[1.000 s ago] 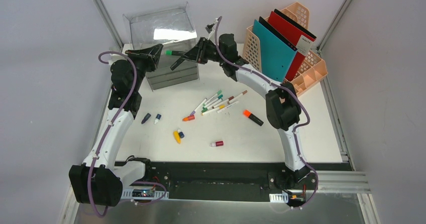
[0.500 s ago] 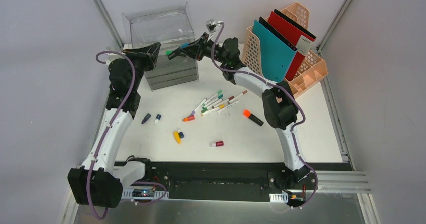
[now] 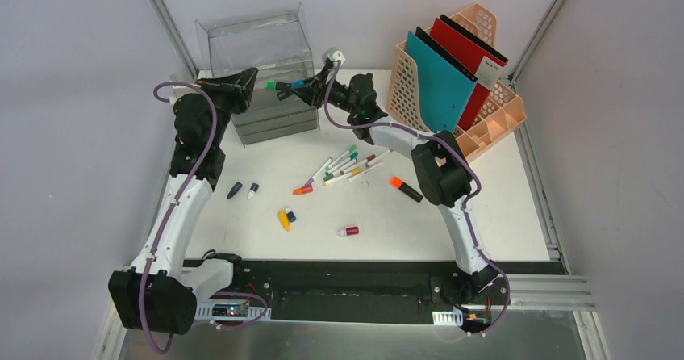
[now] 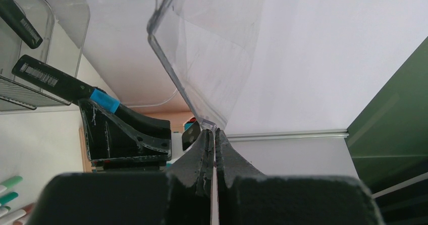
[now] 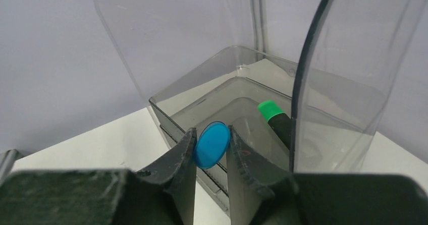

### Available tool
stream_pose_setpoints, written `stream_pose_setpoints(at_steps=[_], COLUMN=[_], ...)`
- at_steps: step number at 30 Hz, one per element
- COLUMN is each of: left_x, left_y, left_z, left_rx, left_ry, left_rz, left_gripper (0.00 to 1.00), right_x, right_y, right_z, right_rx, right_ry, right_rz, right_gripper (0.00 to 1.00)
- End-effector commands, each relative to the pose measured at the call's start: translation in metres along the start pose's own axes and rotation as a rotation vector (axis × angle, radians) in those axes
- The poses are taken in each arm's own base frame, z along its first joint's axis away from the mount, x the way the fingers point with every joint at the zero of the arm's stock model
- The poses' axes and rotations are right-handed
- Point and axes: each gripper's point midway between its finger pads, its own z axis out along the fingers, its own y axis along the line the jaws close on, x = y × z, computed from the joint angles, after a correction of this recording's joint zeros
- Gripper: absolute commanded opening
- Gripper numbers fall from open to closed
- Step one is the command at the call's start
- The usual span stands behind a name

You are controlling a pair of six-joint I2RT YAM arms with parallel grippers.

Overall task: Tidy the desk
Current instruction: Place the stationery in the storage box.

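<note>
On the white desk [image 3: 452, 215] stands a grey drawer box [image 3: 278, 119] with a clear hinged lid [image 3: 254, 41]. My left gripper [image 3: 248, 77] is shut on the lid's edge [image 4: 212, 124] and holds it raised. Over the open top tray [image 5: 202, 96], my right gripper [image 3: 292, 92] is shut on a black marker with a blue cap [image 5: 212, 144]. The left wrist view shows that marker's barcoded body [image 4: 55, 78]. A green-capped marker [image 5: 272, 111] lies inside the tray.
Several loose markers [image 3: 347, 165] lie mid-desk, with an orange-capped highlighter [image 3: 406, 188], a yellow piece [image 3: 284, 219], a red-capped piece [image 3: 348, 231] and two small caps [image 3: 235, 189]. A peach file rack [image 3: 492, 118] with teal and red folders stands back right.
The right arm has swung left and its wrist has turned over the open box, still holding the blue-capped marker. The left gripper keeps the lid raised.
</note>
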Motion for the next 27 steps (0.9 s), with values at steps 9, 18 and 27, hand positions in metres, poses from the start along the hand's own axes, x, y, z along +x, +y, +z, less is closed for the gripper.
stream_pose_setpoints(at_steps=[9, 18, 27], left_x=[-0.004, -0.004, -0.002], left_y=[-0.046, -0.048, -0.047], left_z=[-0.015, -0.016, -0.016], left_rx=[0.112, 0.113, 0.115], left_ry=[-0.031, -0.028, -0.017], left_rz=[0.012, 0.019, 0.012], left_gripper=[0.00, 0.00, 0.00], right_x=[-0.001, 0.025, 0.014], right_y=[-0.028, -0.040, -0.012], right_z=[0.018, 0.014, -0.001], right_rx=[0.189, 0.313, 0.320], right_ry=[0.009, 0.094, 0.001], right_rz=[-0.324, -0.496, -0.617], right_gripper=[0.08, 0.36, 0.84])
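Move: The right hand holds the blue-capped marker at the near right end of the storage box. The middle of its open top tray is about 7 cm ahead, 12 cm left and 11 cm below; the green-capped marker lying in it is roughly 7 cm ahead, 6 cm left and as low. The loose pens lie some 17 cm right, 3 cm back and 24 cm below. From the left hand the tray's middle is about 16 cm ahead, 3 cm right and 25 cm down. Down towards the tray by about 7 cm, after a first reach of some 2.5 cm forward, goes the right hand, drifting slightly left while the wrist rolls and swings the fingers clockwise, some 35 degrees of turn in all. Over the last third, still sinking and easing back, its fingers open wide and let go of the blue-capped marker. The left hand stays put, keeping its pinch on the box's clear cover. ##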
